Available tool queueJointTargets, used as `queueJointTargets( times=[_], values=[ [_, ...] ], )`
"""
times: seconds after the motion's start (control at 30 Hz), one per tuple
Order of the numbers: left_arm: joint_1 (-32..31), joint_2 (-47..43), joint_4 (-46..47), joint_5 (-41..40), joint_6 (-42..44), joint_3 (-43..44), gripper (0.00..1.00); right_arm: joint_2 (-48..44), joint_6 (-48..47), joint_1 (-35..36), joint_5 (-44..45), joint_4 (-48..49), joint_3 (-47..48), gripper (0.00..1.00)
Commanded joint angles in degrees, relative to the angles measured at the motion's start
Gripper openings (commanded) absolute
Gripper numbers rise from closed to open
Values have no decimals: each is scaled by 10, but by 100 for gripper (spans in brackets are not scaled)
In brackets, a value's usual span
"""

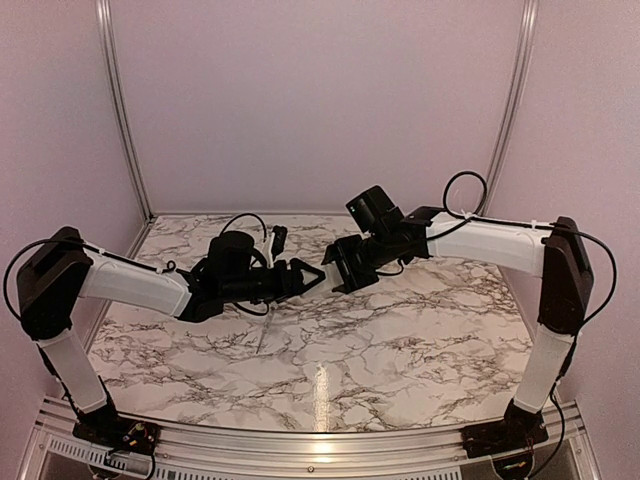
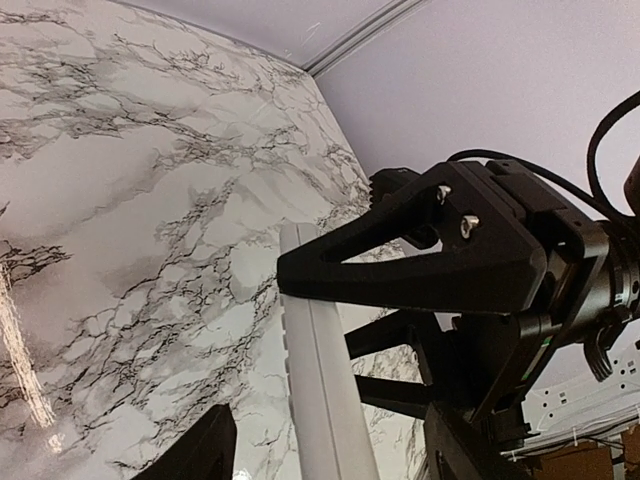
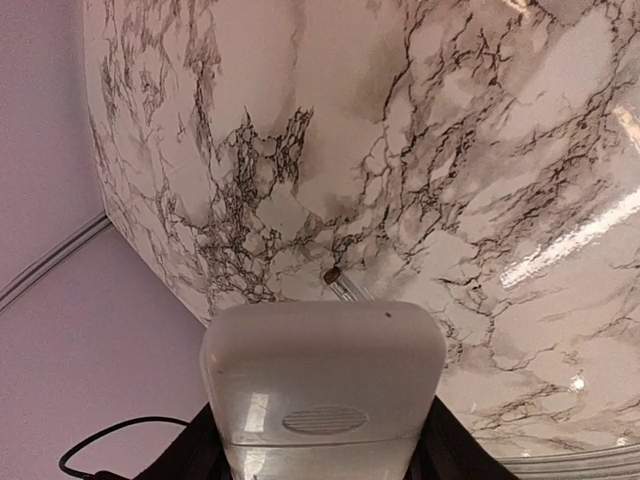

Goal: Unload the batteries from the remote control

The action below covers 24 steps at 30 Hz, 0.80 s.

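Observation:
The remote control point(image 3: 322, 370), a slim white bar, is held off the marble table between my two arms. My right gripper point(image 3: 320, 455) is shut on it, and a ribbed oval grip patch shows on its near end. In the left wrist view the remote control point(image 2: 320, 380) runs edge-on between my left gripper's point(image 2: 325, 445) fingers, with a gap showing on each side, so the left gripper stands open around it. The right gripper's black finger point(image 2: 400, 270) crosses the bar's far end. From above, the left gripper point(image 1: 305, 277) and right gripper point(image 1: 335, 265) meet tip to tip. The batteries are hidden.
A thin grey metal rod point(image 3: 345, 288) with a dark end lies on the marble table point(image 1: 400, 340) below the grippers. Pale walls with metal corner rails point(image 1: 125, 120) close in the back and sides.

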Motion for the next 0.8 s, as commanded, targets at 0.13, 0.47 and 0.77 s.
queueJointTargets(
  times=[0.13,0.47,0.77],
  values=[
    [-2,35,8,18,-1,35,53,-17,30,1,-5,35,-8,40],
    [-2,49,-7,32,4,52,26,-16,32,1,-9,42,-9,40],
    [-2,52,-27,39,10,64,4,-18,32,1,-11,49,-16,45]
  ],
)
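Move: The remote is already in the right hand, its middle about 3 cm to that hand's left at roughly fingertip height, with its free end sticking out towards the left hand. From the left hand its middle lies some 4 cm to the right, about level in height and depth, the near end already between the open fingers. A thin pen on the table lies about 13 cm left of the left hand, 4 cm back and 16 cm below. The remote's free end is taken by the left hand, which eases about 2 cm rightward and down towards the right hand, fingers closing from well open until they pinch the two broad faces. The right hand keeps its grip on the other end and holds it practically still in the air. ##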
